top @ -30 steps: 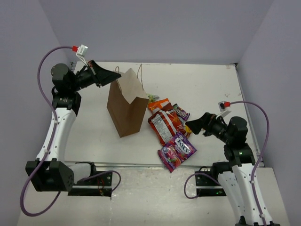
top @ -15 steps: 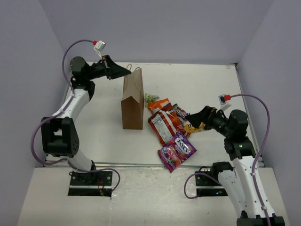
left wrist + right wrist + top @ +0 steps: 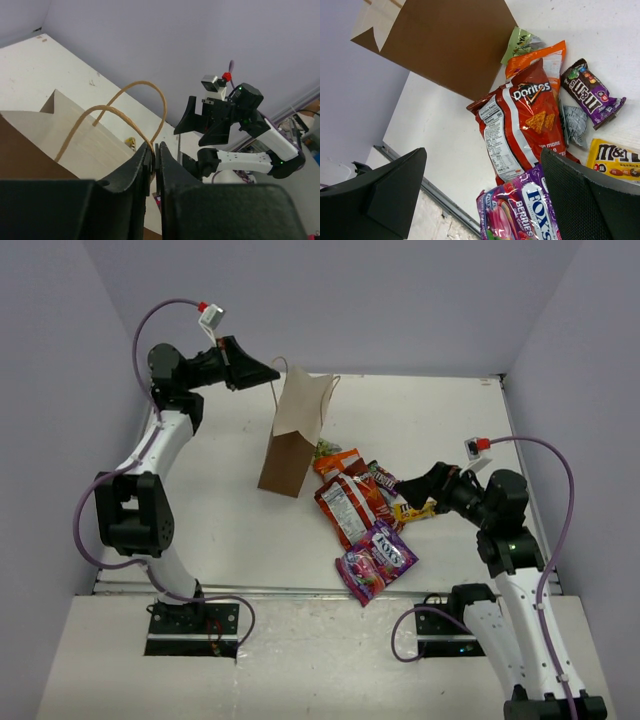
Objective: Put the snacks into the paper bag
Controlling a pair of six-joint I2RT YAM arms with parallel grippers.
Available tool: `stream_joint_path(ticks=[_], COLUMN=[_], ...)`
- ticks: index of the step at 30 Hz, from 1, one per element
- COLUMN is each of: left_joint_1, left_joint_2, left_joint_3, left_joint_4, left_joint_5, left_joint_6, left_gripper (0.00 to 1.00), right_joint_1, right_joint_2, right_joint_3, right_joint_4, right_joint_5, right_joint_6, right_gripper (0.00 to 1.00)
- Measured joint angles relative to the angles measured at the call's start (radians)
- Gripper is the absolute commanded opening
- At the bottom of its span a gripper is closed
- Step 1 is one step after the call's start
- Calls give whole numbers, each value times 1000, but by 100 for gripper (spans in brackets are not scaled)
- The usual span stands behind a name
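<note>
The brown paper bag (image 3: pixel 292 445) stands left of the snacks, tilted, its pale mouth (image 3: pixel 75 142) showing. My left gripper (image 3: pixel 272 373) is shut on a twisted handle (image 3: pixel 131 94) at the bag's top, the cord pinched between the fingertips (image 3: pixel 154 148). The snacks lie in a heap: red chip bag (image 3: pixel 345 505) (image 3: pixel 525 125), purple-pink candy bag (image 3: pixel 376 560) (image 3: pixel 525 212), orange (image 3: pixel 545 57), green (image 3: pixel 520 42), dark brown (image 3: pixel 590 92) and yellow (image 3: pixel 615 160) packets. My right gripper (image 3: pixel 405 490) (image 3: pixel 482 155) hovers open over the heap's right side, holding nothing.
The table's metal front rail (image 3: pixel 300 590) runs just below the candy bag. A small grey crumpled packet (image 3: pixel 575 122) lies between the chip bag and the dark brown packet. Lilac walls close in the table at back and sides.
The left arm has swung up and to the right with the handle, dragging the bag rightward and tipping it. The right gripper has barely moved, still open.
</note>
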Motion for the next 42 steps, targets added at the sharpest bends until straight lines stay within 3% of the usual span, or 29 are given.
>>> stream_joint_path(ticks=[2,3,6,13,25,36,42], left_joint_1=[0,0,4,40,107,190,225], left_joint_2=[0,0,0,-1,-53,-87,-192], left_joint_3=[7,8,7,-11,-3,24,37], left_joint_4=[-1,-2,-10,-77,-375,-494,-782], left_joint_5=[1,2,2,0,-1,-27,-186], left_joint_6=[9,12,19,80,253,320,516], left_gripper=[33,46,69,100,100,100,100], right_joint_1=[0,0,0,0,0,0,0], right_joint_2=[6,6,6,13,11,5,54], right_joint_3=[0,0,0,2,13,18,47], right_joint_4=[0,0,0,-1,-10,-24,-43], right_joint_5=[0,0,0,0,2,2,8], right_joint_6=[-3,-4,-7,-9,-15,-16,-31], right_gripper=[99,99,99,99,99,99,99])
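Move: The left hand's shut fingers already pinch a handle of the upturned paper bag, whose middle lies about 2 cm ahead, 5 cm to the right and 24 cm below them, with its top leaning to the right. Beyond the bag's right side, the green snack lies some 8 cm ahead and 12 cm right of the hand, and the orange packet 3 cm ahead and 15 cm right, both about 37 cm below. From the right hand, the bag's middle is roughly 19 cm ahead, 21 cm left and 10 cm lower. The left fingers spread fully from shut and let go of the paper bag's handle, while the hand eases slightly forward and left and sinks about 3 cm. With the fingers staying wide open, it draws away to the left, clear of the bag, some 10 cm in all, regaining most of that height and turning about 25 degrees counter-clockwise, fastest near the end. ##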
